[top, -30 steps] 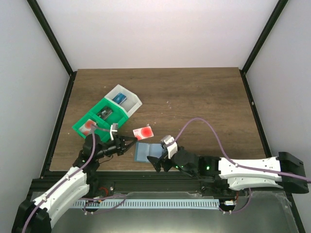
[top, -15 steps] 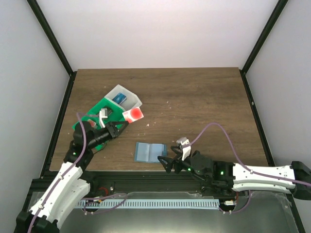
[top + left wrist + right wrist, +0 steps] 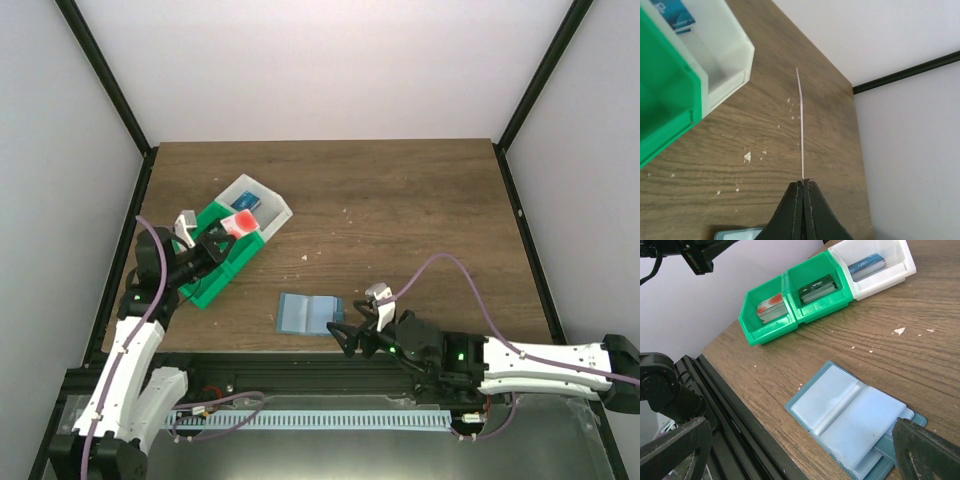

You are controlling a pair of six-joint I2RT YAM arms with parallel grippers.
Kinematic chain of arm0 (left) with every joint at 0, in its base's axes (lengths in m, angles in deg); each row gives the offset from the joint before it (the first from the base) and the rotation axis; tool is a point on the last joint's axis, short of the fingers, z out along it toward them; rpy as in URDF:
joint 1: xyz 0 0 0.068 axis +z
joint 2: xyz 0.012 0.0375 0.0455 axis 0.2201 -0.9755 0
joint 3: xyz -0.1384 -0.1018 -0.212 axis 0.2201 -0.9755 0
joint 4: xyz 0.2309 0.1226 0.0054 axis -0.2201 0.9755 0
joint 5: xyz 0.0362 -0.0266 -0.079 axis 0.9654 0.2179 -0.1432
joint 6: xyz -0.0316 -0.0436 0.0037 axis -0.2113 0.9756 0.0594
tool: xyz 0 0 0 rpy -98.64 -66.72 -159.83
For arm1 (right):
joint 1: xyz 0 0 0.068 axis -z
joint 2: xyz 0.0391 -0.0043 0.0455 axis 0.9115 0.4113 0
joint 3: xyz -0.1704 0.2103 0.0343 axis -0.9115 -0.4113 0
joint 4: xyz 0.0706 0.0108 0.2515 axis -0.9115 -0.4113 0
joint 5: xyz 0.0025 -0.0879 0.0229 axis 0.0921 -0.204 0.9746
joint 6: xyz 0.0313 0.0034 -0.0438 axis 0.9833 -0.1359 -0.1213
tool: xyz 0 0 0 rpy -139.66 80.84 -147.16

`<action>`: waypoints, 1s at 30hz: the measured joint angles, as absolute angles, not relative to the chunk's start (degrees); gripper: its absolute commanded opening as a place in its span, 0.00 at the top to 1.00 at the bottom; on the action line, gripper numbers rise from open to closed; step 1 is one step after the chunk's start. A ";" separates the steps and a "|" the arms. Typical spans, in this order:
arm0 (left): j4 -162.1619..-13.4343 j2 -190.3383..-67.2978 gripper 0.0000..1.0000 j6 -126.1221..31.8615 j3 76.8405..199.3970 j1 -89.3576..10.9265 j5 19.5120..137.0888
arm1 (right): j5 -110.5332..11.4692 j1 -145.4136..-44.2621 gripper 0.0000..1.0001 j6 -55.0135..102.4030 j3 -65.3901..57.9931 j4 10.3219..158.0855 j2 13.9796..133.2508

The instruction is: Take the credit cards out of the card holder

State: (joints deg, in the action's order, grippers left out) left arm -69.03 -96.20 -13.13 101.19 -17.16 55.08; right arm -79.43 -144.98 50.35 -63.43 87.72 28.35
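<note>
The card holder (image 3: pixel 307 313) lies open and flat near the table's front edge, its pale grey-blue pockets (image 3: pixel 855 417) facing up. My left gripper (image 3: pixel 226 237) is shut on a credit card (image 3: pixel 243 222), white with a red spot, and holds it above the green-and-white tray (image 3: pixel 214 284). In the left wrist view the credit card (image 3: pixel 801 125) shows edge-on, sticking out from the left gripper (image 3: pixel 803 183). My right gripper (image 3: pixel 350 325) stands open just right of the holder. Its fingers (image 3: pixel 927 450) hold nothing.
The tray's green compartments (image 3: pixel 790 320) hold a stack of red-spotted cards (image 3: pixel 771 307) and a dark card (image 3: pixel 815 289). Its white compartment (image 3: pixel 890 270) holds a blue card (image 3: pixel 866 265). Small white crumbs (image 3: pixel 747 156) dot the wood. The black frame rail (image 3: pixel 740 425) runs along the near edge.
My left gripper has carried the red-spotted card from beside the holder back and left to above the tray. The right gripper drew back a little from the holder, then stayed still.
</note>
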 measured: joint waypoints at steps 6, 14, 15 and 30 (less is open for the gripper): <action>-66.73 -95.13 1.00 -13.50 99.93 -13.84 54.53 | -78.91 -144.98 0.00 48.65 -63.48 87.37 26.45; -63.41 -95.45 1.00 -16.14 100.10 -6.06 58.18 | -78.23 -144.98 0.00 47.12 -63.48 85.66 22.55; -63.52 -96.02 1.00 -16.41 100.10 -4.07 57.61 | -78.19 -144.98 0.00 46.92 -63.48 85.20 22.16; -63.48 -103.85 1.00 -23.77 99.03 20.52 44.30 | -75.78 -144.98 0.00 43.45 -60.52 79.61 24.33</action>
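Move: The left hand already holds a red-dotted card high up; the green bin with the red cards lies about 19 cm to its left, 10 cm ahead and some 21 cm below. The bin with the black cards is some 11 cm left and 18 cm ahead, the white bin about 27 cm ahead and 1 cm left, and the open, emptied card holder about 18 cm right and 6 cm back, all similarly far below. From the idle right hand the red-card bin is roughly 46 cm left, 28 cm ahead and 15 cm below. Keeping the card pinched in its closed fingers, the left hand sweeps about 15 cm to the left, past the black-card bin's side of the row and towards the bin with the red cards, sinking some 5 cm or more along the way. The wrist swings about 25 degrees counter-clockwise and tips down slightly, and the leftward travel nearly stops at the end while the hand keeps sinking with the card still in the air near the bin. ##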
